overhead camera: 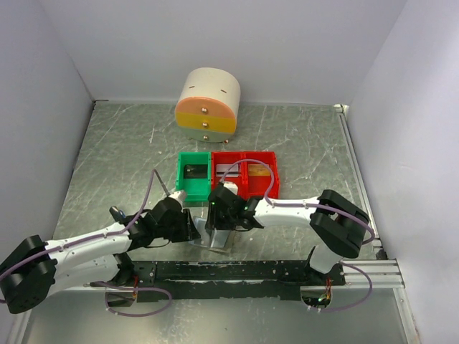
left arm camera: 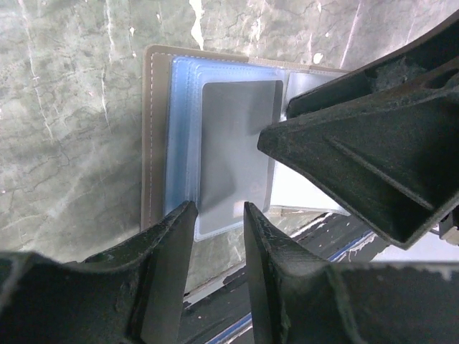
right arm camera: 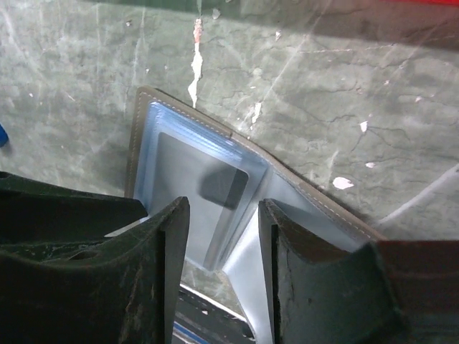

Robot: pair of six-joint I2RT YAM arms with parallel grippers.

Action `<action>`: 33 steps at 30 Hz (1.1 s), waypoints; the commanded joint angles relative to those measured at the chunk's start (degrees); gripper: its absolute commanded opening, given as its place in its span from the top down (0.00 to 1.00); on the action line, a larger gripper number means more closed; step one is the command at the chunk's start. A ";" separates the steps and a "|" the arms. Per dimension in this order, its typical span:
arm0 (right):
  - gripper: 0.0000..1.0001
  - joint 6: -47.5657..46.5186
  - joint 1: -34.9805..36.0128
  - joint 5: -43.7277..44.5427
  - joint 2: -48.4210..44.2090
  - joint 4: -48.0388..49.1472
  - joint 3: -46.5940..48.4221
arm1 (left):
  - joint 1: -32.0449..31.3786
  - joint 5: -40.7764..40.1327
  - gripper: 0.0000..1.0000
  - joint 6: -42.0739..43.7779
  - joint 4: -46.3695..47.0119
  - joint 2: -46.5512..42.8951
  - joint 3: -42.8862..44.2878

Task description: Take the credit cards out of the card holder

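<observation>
The card holder (overhead camera: 219, 239) lies open on the table between my two grippers. In the left wrist view its grey-brown cover (left arm camera: 148, 143) frames pale blue pockets. A silvery grey credit card (left arm camera: 237, 158) sits fully inside a pocket near my left gripper (left arm camera: 219, 211). That gripper is open, its tips on either side of the card's near edge and gripping nothing. My right gripper (right arm camera: 222, 208) hangs open over the holder's (right arm camera: 143, 129) fold, with a clear pocket leaf standing between its fingers (right arm camera: 283, 236). Its fingers (left arm camera: 358, 158) cover the holder's right half in the left wrist view.
A green bin (overhead camera: 193, 174) and two red bins (overhead camera: 245, 172) stand just behind the holder. A round drawer unit (overhead camera: 208, 104) sits at the back. The black rail (overhead camera: 237, 271) runs along the near edge, close under the holder.
</observation>
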 commanded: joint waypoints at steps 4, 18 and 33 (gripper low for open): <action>0.52 -6.21 -3.38 -1.47 1.92 -1.85 0.61 | 0.26 2.92 0.53 -2.28 2.82 0.50 -2.93; 0.51 -11.63 -2.10 -0.79 5.75 -9.48 8.73 | -1.25 0.10 0.51 -5.25 -0.11 -4.28 -3.58; 0.33 -8.54 4.24 12.23 7.05 -19.69 15.37 | -1.24 -23.64 0.32 -15.48 -30.72 -18.50 6.49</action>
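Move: The credit card, in the open card holder's clear pocket, lies about 3 cm ahead of the left hand, 2 cm to its right and 1 cm lower. From the right hand it is level with it, some 2 cm left and 1 cm lower; the holder's right-hand pocket sits about 2 cm back and 4 cm right, a little below. The green box is roughly 16 cm ahead and 6 cm left of the right hand, the nearer red box 16 cm ahead and 5 cm right. Right and back by just over a centimetre, low beside the card pocket, the left hand then swings left and up off the holder, ending about 5 cm left and 4 cm higher, opening wider and turning counter-clockwise. The right hand stays low over the card, sliding 2 cm forward and most of the way back as its fingers steepen and open wider. ##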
